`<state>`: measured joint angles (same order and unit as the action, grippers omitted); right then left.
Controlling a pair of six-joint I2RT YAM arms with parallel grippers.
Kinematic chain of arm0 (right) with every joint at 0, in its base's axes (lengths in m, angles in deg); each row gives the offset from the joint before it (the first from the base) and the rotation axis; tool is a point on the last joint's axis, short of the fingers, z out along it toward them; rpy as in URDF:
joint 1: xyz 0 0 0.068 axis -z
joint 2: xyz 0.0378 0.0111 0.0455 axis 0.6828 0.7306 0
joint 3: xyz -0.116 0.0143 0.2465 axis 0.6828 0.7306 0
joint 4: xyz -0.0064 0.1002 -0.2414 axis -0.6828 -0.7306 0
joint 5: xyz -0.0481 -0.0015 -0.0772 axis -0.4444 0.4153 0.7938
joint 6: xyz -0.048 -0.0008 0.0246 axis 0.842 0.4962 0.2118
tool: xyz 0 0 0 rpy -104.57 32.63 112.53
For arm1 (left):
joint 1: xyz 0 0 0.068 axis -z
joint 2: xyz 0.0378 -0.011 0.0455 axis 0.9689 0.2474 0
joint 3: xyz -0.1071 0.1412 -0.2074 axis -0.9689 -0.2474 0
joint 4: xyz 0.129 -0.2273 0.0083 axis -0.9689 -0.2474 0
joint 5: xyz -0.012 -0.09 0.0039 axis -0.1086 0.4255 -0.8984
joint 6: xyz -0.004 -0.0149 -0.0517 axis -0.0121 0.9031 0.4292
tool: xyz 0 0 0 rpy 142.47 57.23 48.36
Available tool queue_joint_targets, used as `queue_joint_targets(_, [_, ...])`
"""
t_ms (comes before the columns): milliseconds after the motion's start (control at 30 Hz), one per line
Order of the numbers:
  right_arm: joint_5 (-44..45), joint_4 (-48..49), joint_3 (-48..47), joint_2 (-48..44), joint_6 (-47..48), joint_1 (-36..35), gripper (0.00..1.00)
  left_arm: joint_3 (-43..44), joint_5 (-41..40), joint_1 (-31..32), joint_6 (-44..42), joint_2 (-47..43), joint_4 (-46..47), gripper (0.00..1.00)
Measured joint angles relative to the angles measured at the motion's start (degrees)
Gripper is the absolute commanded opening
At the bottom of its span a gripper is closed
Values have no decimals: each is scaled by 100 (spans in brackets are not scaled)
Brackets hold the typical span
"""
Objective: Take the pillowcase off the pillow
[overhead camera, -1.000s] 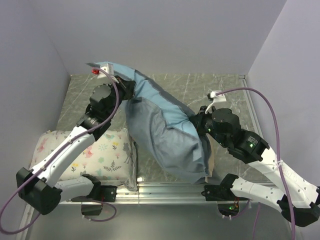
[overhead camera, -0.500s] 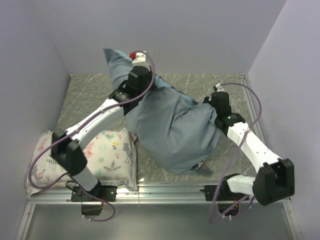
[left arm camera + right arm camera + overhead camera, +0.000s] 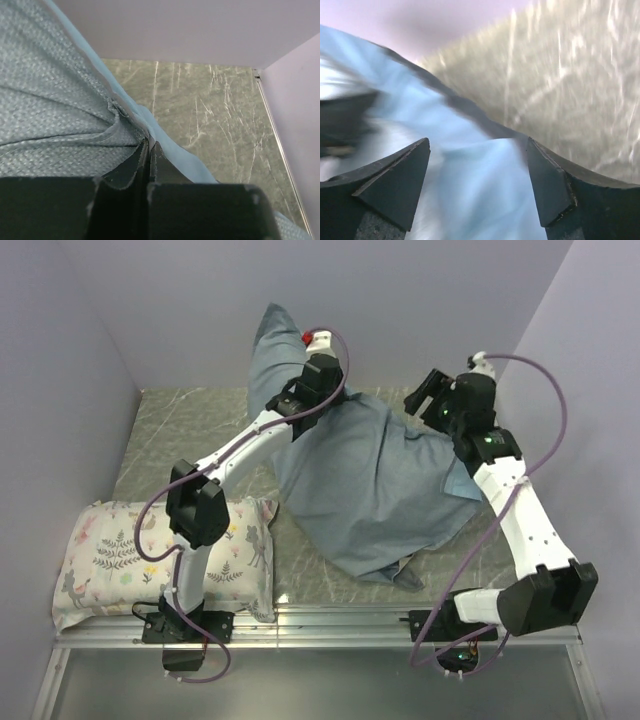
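The pillowcase (image 3: 375, 485) lies spread over the middle of the table with its plain grey-blue side up, and one corner is pulled up toward the back wall. My left gripper (image 3: 296, 392) is shut on that raised edge; in the left wrist view the fingertips (image 3: 149, 142) pinch the hem of the pillowcase (image 3: 60, 100). Raised at the back right, my right gripper (image 3: 428, 398) is open. In its blurred wrist view it (image 3: 477, 142) holds nothing, and the pillowcase (image 3: 485, 195) lies below it. The pillow is in plain view.
The floral-print pillow (image 3: 170, 555) lies at the near left beside the left arm's base. Lilac walls close in the table at the back and both sides, and a metal rail (image 3: 330, 618) runs along the near edge.
My left gripper has carried the pillowcase corner down and to the back right. My right gripper has opened, let go of the cloth and swung to the back. The bulging cloth has flattened.
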<state>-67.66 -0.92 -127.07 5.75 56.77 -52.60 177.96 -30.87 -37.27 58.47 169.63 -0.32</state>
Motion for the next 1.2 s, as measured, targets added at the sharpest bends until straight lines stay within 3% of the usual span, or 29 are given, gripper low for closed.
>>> queue_joint_targets(233, [160,-101,-151,-1003,129,-385,87,105,188,-35,256,363,162,16])
queue_joint_targets(400, [597,-87,828,-1598,166,-1700,87,157,345,-98,376,470,267,22])
queue_joint_targets(500, [999,-85,1410,-1508,138,-2651,88,225,424,-116,415,614,369,31])
queue_joint_targets(600, [1263,-105,1845,-1268,90,-3029,86,243,498,-136,444,726,463,37])
queue_joint_targets(633, [1386,-87,1939,-1156,81,-3045,81,243,527,-142,446,743,501,38])
queue_joint_targets(700, [1644,-52,1998,-946,94,-3003,68,240,555,-142,446,758,540,42])
queue_joint_targets(733, [1729,-15,1993,-861,98,-2949,44,236,562,-142,439,758,549,48])
queue_joint_targets(800, [1856,2,1969,-723,160,-2754,24,205,581,-142,411,758,619,53])
queue_joint_targets(1067, [1456,85,1624,-280,197,-1040,18,-203,601,-144,356,756,1023,58])
queue_joint_targets(1200, [1303,98,1224,42,221,-387,18,-520,629,-127,350,717,1137,71])
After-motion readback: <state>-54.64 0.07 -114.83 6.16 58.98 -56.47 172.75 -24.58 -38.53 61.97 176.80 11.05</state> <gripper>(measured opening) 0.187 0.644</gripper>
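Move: The pillowcase's loose middle lies some 10 cm back, 11 cm to the left and 10 cm below the open right hand; its light-blue flap is nearer, about 6 cm back, 9 cm to the right and 15 cm down. From the left hand, which pinches a bunched edge, that same middle is some 11 cm back, 7 cm right and 10 cm below, and the pillow about 22 cm back, 38 cm left and 20 cm below. The pillowcase's loose middle is what the right hand goes for: it arcs up and back, then left and down, shuts its fingers on the cloth, and drags it roughly 13 cm right and 10 cm forward, turning some 25 degrees clockwise on that pull. Meanwhile the left hand sinks about 7 cm, easing slightly right, and opens its fingers well over halfway around the bunched edge. ##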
